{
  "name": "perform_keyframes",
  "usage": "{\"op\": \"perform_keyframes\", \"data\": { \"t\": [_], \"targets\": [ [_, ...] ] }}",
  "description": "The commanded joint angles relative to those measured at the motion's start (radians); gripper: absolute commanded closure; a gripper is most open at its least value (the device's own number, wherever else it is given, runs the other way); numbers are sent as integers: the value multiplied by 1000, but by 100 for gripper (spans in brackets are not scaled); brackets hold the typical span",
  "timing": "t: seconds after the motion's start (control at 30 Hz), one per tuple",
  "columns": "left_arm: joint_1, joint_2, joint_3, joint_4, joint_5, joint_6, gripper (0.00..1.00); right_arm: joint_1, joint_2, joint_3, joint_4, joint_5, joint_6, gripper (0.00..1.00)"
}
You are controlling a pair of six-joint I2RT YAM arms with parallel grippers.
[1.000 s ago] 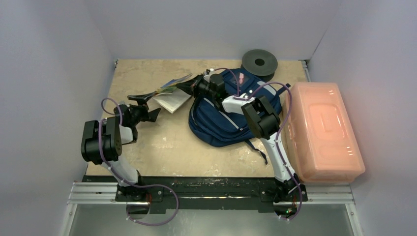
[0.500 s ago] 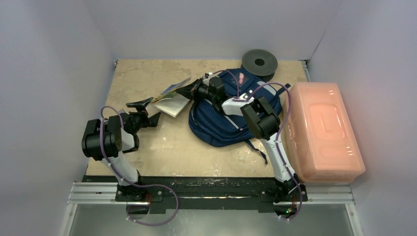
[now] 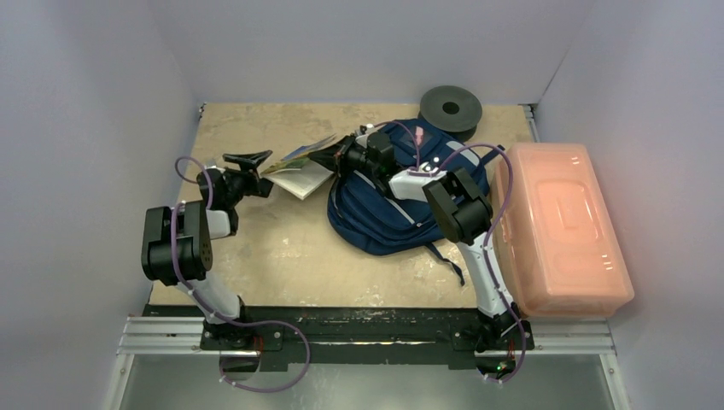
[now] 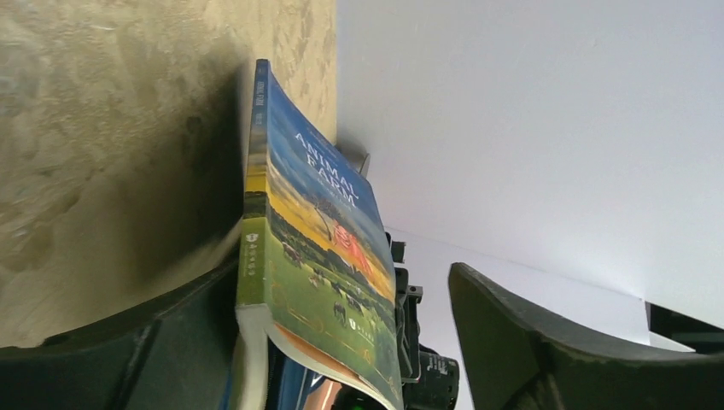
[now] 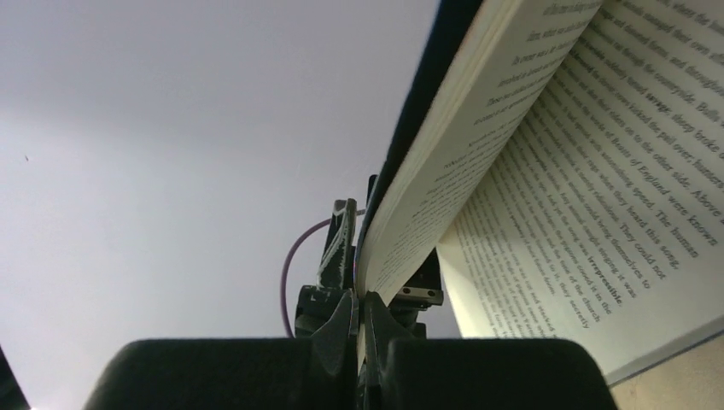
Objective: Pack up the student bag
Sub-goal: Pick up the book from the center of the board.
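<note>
The student bag (image 3: 380, 213), navy blue, lies in the middle of the table. Just left of its top a paperback book (image 3: 299, 167) is held up off the table, partly fanned open. My right gripper (image 3: 331, 156) is shut on the book's edge; in the right wrist view the jaws (image 5: 363, 303) pinch the cover and a few pages (image 5: 546, 162). My left gripper (image 3: 256, 169) is open around the book's other end. In the left wrist view the book (image 4: 312, 248) stands between the fingers (image 4: 529, 333), close to the left one and apart from the right.
A pink translucent plastic box (image 3: 559, 231) fills the table's right side, touching the bag. A black round spool (image 3: 450, 107) sits at the back behind the bag. White walls close in on three sides.
My left arm has moved only slightly beside the book, and its open jaws now straddle the book's free end. The right gripper keeps its hold on the book.
</note>
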Motion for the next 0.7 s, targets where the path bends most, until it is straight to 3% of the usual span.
{"op": "perform_keyframes", "data": {
  "t": [0.0, 0.17, 0.27, 0.37, 0.47, 0.57, 0.67],
  "targets": [
    [-13, 19, 25, -15, 17, 35, 29, -8, -80, -26, 66, -7, -4, 100],
    [-24, 33, -3, 48, -9, 23, 53, -7, -95, -47, 59, -16, -29, 98],
    [-29, 44, 1, 78, -3, 17, 77, 0, -119, -42, -33, -51, -138, 76],
    [-29, 27, 14, 42, 11, 68, 86, 0, -193, -10, -340, -64, -508, 47],
    [-29, 0, 34, -33, 31, 143, 100, 14, -343, -4, -742, 85, -965, 23],
    [-34, -7, 64, -93, 68, 197, 100, 67, -461, 28, -1034, 258, -1309, 14],
    [-34, -45, 58, -141, 96, 241, 100, 229, -605, -64, -1154, 721, -1627, 11]
  ]
}}
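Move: The Animal Farm book, half opened, has its left end already between the left hand's open fingers; its middle lies about 8 cm to that hand's right, 1 cm ahead and roughly level. The right hand, shut on the lifted cover side, has the book's middle some 4 cm to its left, 3 cm back and 4 cm below. From the right hand, the backpack lies about 25 cm right, 10 cm back and 10 cm lower; the black spool about 36 cm right and 11 cm ahead. The book's spine end gets pinched by the left fingers, which close almost fully while that hand sinks about 4 cm and drifts slightly right. The right hand lowers its side a couple of centimetres, then opens wide, lets go and pulls back and right off the book towards the backpack, ending some 7 cm away, rising late as the wrist rolls and tips down some 55 degrees in all. ##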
